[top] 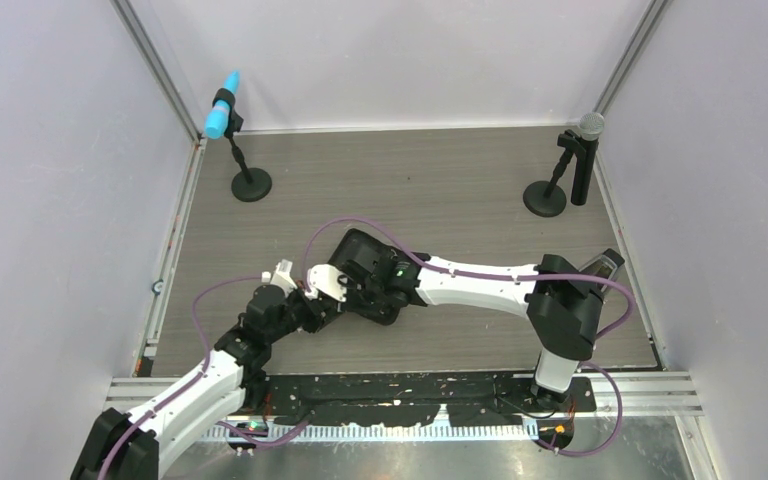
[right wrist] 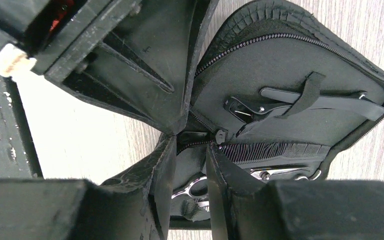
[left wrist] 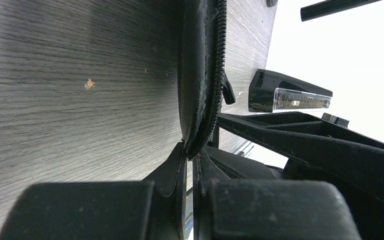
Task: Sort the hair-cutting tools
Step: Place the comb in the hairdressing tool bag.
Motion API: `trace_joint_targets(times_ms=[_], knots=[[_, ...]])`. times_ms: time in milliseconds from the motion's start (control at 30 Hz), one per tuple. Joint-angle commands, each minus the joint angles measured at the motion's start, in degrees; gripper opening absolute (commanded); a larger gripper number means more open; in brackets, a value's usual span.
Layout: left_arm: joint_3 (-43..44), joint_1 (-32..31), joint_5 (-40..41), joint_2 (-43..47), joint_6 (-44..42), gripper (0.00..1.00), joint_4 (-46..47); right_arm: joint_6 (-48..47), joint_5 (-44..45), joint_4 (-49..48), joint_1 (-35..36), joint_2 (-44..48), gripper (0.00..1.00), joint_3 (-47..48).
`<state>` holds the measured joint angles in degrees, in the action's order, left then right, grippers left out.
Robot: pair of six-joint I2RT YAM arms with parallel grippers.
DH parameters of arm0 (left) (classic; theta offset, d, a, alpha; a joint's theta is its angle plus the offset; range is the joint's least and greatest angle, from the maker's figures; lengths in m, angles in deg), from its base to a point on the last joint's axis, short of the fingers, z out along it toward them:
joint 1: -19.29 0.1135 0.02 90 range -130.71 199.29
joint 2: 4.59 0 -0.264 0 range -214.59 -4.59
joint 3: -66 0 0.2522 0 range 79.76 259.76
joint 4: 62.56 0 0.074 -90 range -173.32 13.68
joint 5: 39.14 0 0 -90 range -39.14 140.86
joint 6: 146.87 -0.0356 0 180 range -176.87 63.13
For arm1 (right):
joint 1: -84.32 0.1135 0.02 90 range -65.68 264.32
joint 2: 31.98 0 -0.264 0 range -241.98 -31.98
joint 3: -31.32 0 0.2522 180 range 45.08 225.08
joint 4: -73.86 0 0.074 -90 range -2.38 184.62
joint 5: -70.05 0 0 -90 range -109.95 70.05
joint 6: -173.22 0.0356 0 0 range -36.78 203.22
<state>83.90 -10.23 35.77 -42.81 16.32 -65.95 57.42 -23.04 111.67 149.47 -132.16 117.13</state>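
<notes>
The black zip case (top: pixel 358 252) lies open mid-table. My left gripper (left wrist: pixel 191 150) is shut on the edge of its lifted flap (left wrist: pixel 200 75), holding it up. Inside the case (right wrist: pixel 290 65), black clips (right wrist: pixel 280 105) sit under an elastic strap, with the black comb (right wrist: pixel 275 150) below them. Silver scissors (right wrist: pixel 192 189) lie lower down, with their ring handle showing between my right fingers. My right gripper (right wrist: pixel 192 142) is partly open at the case's zip edge, just over that ring, with nothing visibly clamped. In the top view the grippers, left (top: pixel 305 292) and right (top: pixel 355 290), meet at the case.
A blue-headed microphone (top: pixel 222 110) on a round base (top: pixel 251 185) stands back left. A silver-headed one (top: pixel 585 130) with its base (top: pixel 544 198) stands back right. White walls close in the wooden table (top: pixel 440 180) on three sides.
</notes>
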Motion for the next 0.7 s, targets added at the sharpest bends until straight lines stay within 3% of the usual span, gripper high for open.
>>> trace_joint_targets(times_ms=[0, 333, 667], knots=[[1.84, -0.54, -0.99, 1.13, -0.23, 0.00, 2.90, -1.64, -1.43, -1.50, 0.33, -0.73, 0.36, 0.10], [2.45, -1.54, -1.27, 2.01, 0.19, 0.00, 3.37, -3.48, 4.08, -5.71, 0.36, -2.08, 0.35, -1.99], [2.71, -2.77, -0.91, 3.84, 0.81, 0.00, 3.43, -0.57, 11.70, -13.16, 0.33, -1.89, 0.06, -4.19]])
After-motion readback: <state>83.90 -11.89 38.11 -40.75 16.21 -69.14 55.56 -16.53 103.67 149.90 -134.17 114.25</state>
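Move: Just ahead of the right hand, about 2 cm farther out and 2 cm lower, sits the zipper pull of the open hairdressing tool bag. The strapped-in hair clip is about 8 cm ahead of this hand, 2 cm to its left and 3 cm down; the scissors' finger ring lies 1 cm ahead, 3 cm right and 3 cm down. From the left hand, already pinching the bag's corner, the pull is roughly 3 cm forward and 3 cm right. Easing down by under a centimetre at first, the right hand then slides about 2 cm forward along the bag's fold to the zipper pull, sinking a little more, with a slight tilt that swings the fingertips forward. As it goes, its part-open fingers close most of the way, pinching at the pull right beside the left fingertips. The left hand stays in place and keeps its shut grip on the bag's corner. ##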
